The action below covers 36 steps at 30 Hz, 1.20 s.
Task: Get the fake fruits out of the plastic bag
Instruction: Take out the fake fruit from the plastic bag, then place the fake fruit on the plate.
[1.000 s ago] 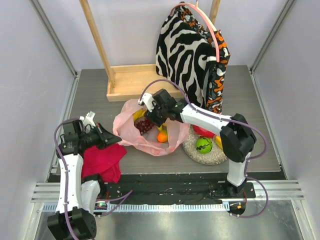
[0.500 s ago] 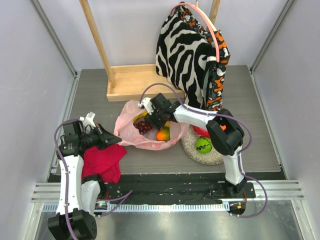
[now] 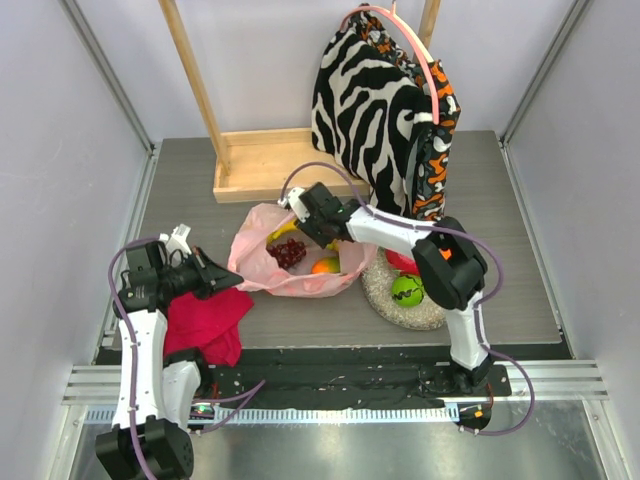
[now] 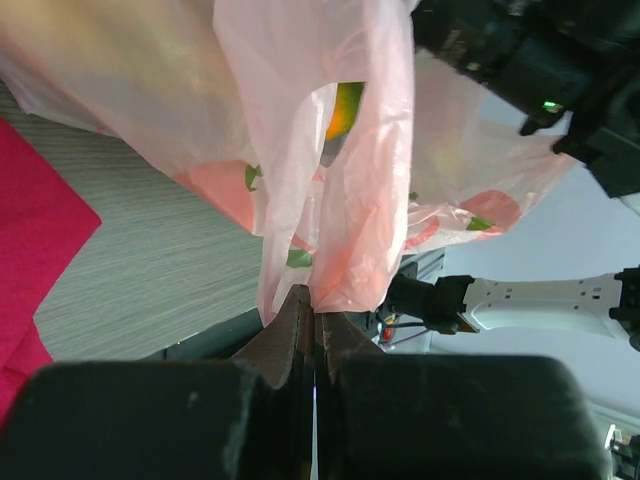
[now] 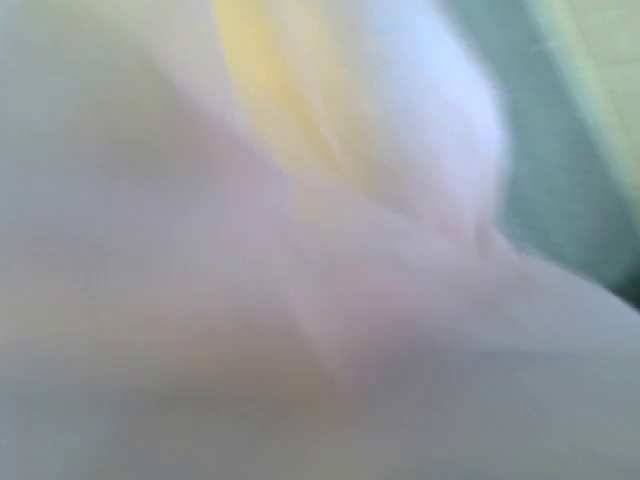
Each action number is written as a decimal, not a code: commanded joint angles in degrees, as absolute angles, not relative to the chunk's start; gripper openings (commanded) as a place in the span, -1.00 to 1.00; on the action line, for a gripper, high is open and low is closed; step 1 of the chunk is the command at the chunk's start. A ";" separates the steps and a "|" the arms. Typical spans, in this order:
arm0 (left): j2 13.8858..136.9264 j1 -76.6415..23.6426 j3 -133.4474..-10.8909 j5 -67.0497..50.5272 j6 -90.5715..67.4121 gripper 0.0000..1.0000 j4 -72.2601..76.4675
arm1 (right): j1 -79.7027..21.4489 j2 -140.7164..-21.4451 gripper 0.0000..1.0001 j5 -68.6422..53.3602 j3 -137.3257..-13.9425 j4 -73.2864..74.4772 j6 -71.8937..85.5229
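The pink plastic bag (image 3: 262, 268) lies open mid-table, and its film fills the left wrist view (image 4: 350, 150). Inside it I see dark red grapes (image 3: 288, 252), a mango (image 3: 325, 266) and a yellow banana bunch (image 3: 281, 231). My left gripper (image 3: 226, 281) is shut on the bag's left edge, with the film pinched between its fingertips (image 4: 316, 306). My right gripper (image 3: 305, 216) is down in the bag's far side by the banana; its fingers are hidden and its wrist view is a pale blur. A green ball (image 3: 407, 290) and a red fruit (image 3: 402, 263) sit on the silvery plate (image 3: 385, 300).
A magenta-red cloth (image 3: 205, 320) (image 4: 30, 250) lies under my left arm. A wooden frame with a tray base (image 3: 270, 160) stands at the back. A zebra-patterned fabric bag (image 3: 365, 100) hangs behind the plate. Grey walls close both sides.
My right gripper dipped down into the bag by the grapes and banana. The bag's near side shifted slightly. The left arm held still.
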<state>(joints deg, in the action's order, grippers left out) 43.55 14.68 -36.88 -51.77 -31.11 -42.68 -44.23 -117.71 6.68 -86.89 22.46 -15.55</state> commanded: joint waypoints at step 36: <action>52.56 15.47 -44.91 -49.66 -34.37 -1.00 -35.68 | -39.38 -57.56 -0.98 -11.95 -59.23 62.67 -80.74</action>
<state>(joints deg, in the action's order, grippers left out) 53.25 14.94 -43.00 -49.47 -34.30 -36.93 -40.64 -56.23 -16.80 -59.13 60.62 -64.58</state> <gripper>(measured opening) 0.012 0.386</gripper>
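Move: Inside the bag, the right hand already grips a banana; the round tray it is bound for has its middle about 10 cm back, 21 cm to the right and 4 cm below. The watermelon lies on the tray about 12 cm back and 19 cm right, the dragon fruit 5 cm back and 18 cm right. Still in the bag, the grapes are 3 cm back, 9 cm left. From the left hand, pinching the bag's left rim, the tray's middle is about 38 cm right, 8 cm ahead. Lifting the banana almost straight up out of the bag at first, some 18 cm, the right hand then swings back about 20 cm and round to the right towards the tray's near-left side, sinking some 8 cm late on and turning roughly 45 degrees counter-clockwise, its grip kept. The left hand, still pinching the rim, shifts it about 4 cm forward and slightly up. ##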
